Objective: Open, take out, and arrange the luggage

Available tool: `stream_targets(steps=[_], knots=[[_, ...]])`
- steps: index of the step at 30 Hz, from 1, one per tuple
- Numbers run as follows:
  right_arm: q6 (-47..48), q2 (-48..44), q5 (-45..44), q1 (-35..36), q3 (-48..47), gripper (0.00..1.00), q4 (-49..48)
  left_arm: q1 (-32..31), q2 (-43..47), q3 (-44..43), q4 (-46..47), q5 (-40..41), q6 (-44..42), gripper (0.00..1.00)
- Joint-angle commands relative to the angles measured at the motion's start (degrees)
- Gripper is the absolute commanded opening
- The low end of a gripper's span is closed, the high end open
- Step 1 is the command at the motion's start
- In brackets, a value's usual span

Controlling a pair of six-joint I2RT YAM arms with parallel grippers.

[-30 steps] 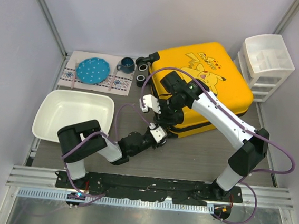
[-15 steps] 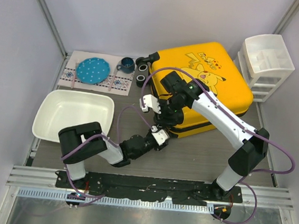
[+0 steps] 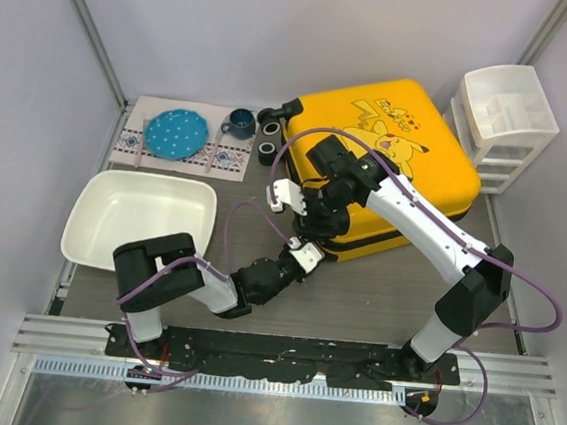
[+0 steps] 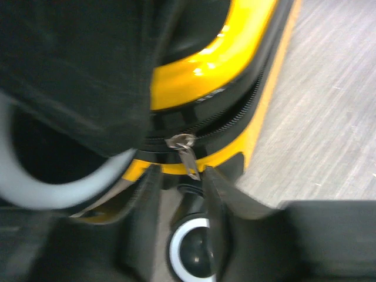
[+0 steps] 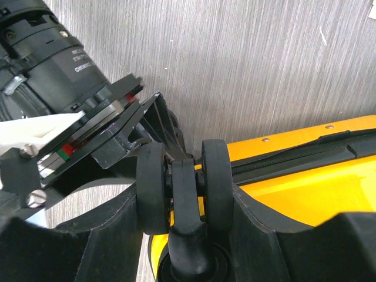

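The luggage (image 3: 420, 155), a yellow hard-shell suitcase with a cartoon print, lies flat at the back right. My right gripper (image 3: 315, 216) is at its near-left corner, shut on a black double wheel (image 5: 183, 188), one finger pressed on each side. My left gripper (image 3: 305, 250) is low at the same corner. In the left wrist view its jaws (image 4: 179, 176) stand apart, one on each side of the metal zipper pull (image 4: 188, 154), which hangs from the black zipper band. The pull's tip is close to the right finger (image 4: 220, 194). The view is blurred.
A white tray (image 3: 90, 244) sits at the left. Behind it is a patterned mat with a blue plate (image 3: 176, 132) and a blue cup (image 3: 239, 123). A white drawer unit (image 3: 504, 118) stands right of the suitcase. Two more suitcase wheels (image 3: 271, 136) stick out at its far-left corner.
My left gripper has barely moved at the suitcase's corner. The right arm and the suitcase have not moved.
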State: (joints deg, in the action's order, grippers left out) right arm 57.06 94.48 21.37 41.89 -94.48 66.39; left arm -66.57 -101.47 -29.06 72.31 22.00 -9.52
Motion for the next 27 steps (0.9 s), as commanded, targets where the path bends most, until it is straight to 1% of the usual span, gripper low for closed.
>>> stream_targets(steps=[1,2,3,5,6,13,16,27], knots=[[-2.3,-5.5,0.7,-0.5,-0.8,0.01,-1.3,0.1,0.7,-2.9,16.3,2.5,-1.0,0.28],[-2.2,-5.7,0.6,-0.5,-0.6,0.01,-1.3,0.1,1.0,-2.8,16.4,2.6,-1.0,0.23],[-2.2,-5.8,0.6,-0.5,-0.5,0.01,-1.3,0.1,1.2,-2.5,16.3,2.6,-1.0,0.12],[-2.5,-6.0,0.3,-0.5,-0.5,0.01,-1.4,0.1,1.8,-1.6,16.3,2.8,-1.2,0.03],[-2.7,-6.0,0.3,-0.5,-0.6,0.01,-1.2,0.1,2.1,-1.2,16.3,3.0,-1.2,0.00],[-3.1,-7.7,0.5,-1.4,-0.1,0.01,-0.2,0.8,4.5,2.9,16.4,2.4,-0.9,0.00],[-3.5,-8.5,0.6,-1.5,0.3,0.01,0.4,2.4,5.1,3.6,16.4,1.7,-0.2,0.00],[-5.4,-11.1,1.5,-1.9,1.9,0.01,1.6,8.0,5.6,3.1,16.4,-2.7,1.9,0.00]])
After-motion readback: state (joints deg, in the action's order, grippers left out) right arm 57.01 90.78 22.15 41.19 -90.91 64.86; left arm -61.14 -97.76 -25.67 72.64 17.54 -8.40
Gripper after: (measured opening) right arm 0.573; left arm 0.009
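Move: The zipper pull at the suitcase's corner sits right at the left fingertips, about 1 cm ahead and 1 cm to the right, level with them. The upper wheel is some 5 cm ahead of the left hand, 2 cm left and 6 cm up; the lower wheel is about 1 cm back, straight below by 8 cm. From the right hand, already gripping the upper wheel, the pull lies roughly 4 cm back, 3 cm right and 6 cm down. Left fingers shut fully at the zipper pull, then travel about 3 cm left and forward past the held upper wheel. ##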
